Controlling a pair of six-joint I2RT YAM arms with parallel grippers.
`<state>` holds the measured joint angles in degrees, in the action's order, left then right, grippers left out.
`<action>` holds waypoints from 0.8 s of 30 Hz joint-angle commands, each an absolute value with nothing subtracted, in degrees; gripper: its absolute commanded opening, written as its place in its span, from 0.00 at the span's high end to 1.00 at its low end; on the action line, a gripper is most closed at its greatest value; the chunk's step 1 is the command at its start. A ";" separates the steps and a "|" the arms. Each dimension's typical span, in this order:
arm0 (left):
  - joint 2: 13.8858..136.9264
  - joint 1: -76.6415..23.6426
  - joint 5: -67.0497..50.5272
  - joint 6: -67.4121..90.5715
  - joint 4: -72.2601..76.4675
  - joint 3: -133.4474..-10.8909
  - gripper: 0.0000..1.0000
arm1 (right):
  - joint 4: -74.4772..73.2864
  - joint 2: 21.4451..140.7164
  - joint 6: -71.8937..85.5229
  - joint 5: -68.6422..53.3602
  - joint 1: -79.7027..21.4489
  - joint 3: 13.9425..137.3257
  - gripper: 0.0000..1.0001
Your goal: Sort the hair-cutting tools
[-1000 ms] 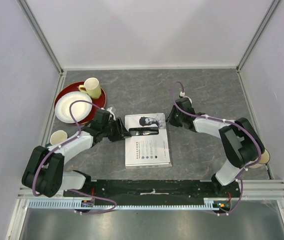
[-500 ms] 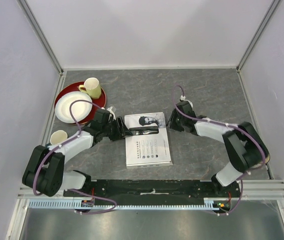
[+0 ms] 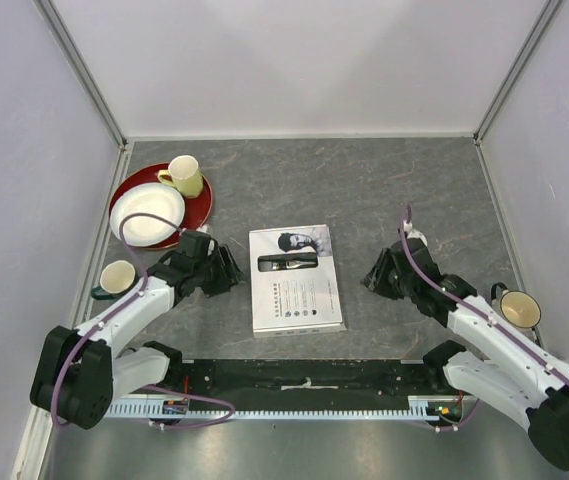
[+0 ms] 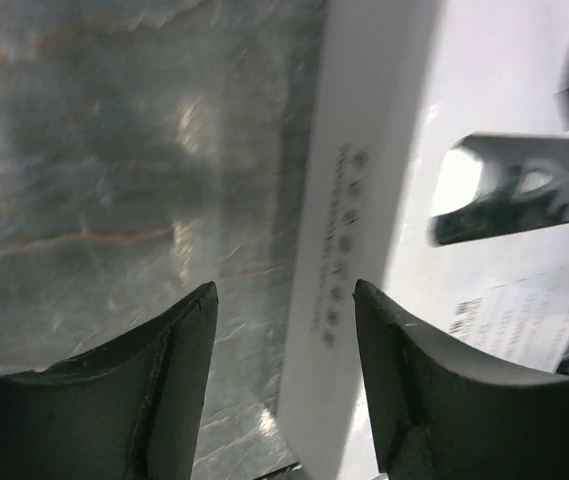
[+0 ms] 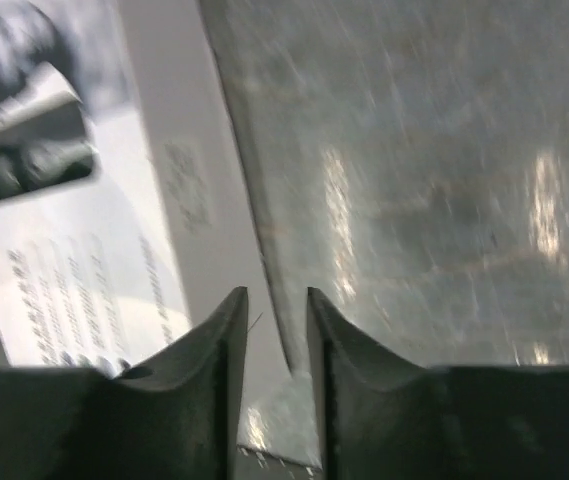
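A closed white box lies flat mid-table. Its lid carries a dark clipper-shaped patch; I cannot tell whether this is a print or a window. No loose hair-cutting tools show in any view. My left gripper hovers just left of the box, open and empty; the left wrist view shows the box's left edge between and beyond that gripper. My right gripper sits right of the box, apart from it. In the right wrist view this gripper is open by a narrow gap, over the box's right edge.
A red plate at the back left holds a white plate and a yellow cup. One cup stands by the left arm, another by the right arm. Frame posts and walls enclose the table.
Both arms have drawn back from the box toward the near edge, the right one a long way. Both pairs of jaws have widened.
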<state>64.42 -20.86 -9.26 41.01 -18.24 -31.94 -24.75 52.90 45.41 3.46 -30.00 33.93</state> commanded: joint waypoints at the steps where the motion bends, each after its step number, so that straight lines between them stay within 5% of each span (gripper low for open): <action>1: 62.67 -20.74 -13.08 44.65 -23.64 -27.26 0.38 | -32.43 47.65 49.04 -3.59 -29.97 28.66 0.67; 24: 57.66 -27.16 -22.76 48.25 -25.75 -21.80 0.69 | -16.08 52.91 51.77 -21.09 -34.45 20.74 0.81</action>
<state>58.30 -26.50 -20.08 46.87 -25.23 -22.09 -20.88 52.31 49.76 -17.87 -33.50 21.02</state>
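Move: The closed box's middle lies about 15 cm right of the left hand, level with it fore and aft, some 4 cm lower; from the right hand it is about 17 cm left, 1 cm ahead, 8 cm lower. The white plate stands some 20 cm left and 16 cm ahead of the left hand, the green mug some 28 cm left, level. The right-hand mug is about 36 cm right and 7 cm back of the right hand. Both hands draw back about 10 cm and sink beside the box towards its near corners, fingers partly closing. ##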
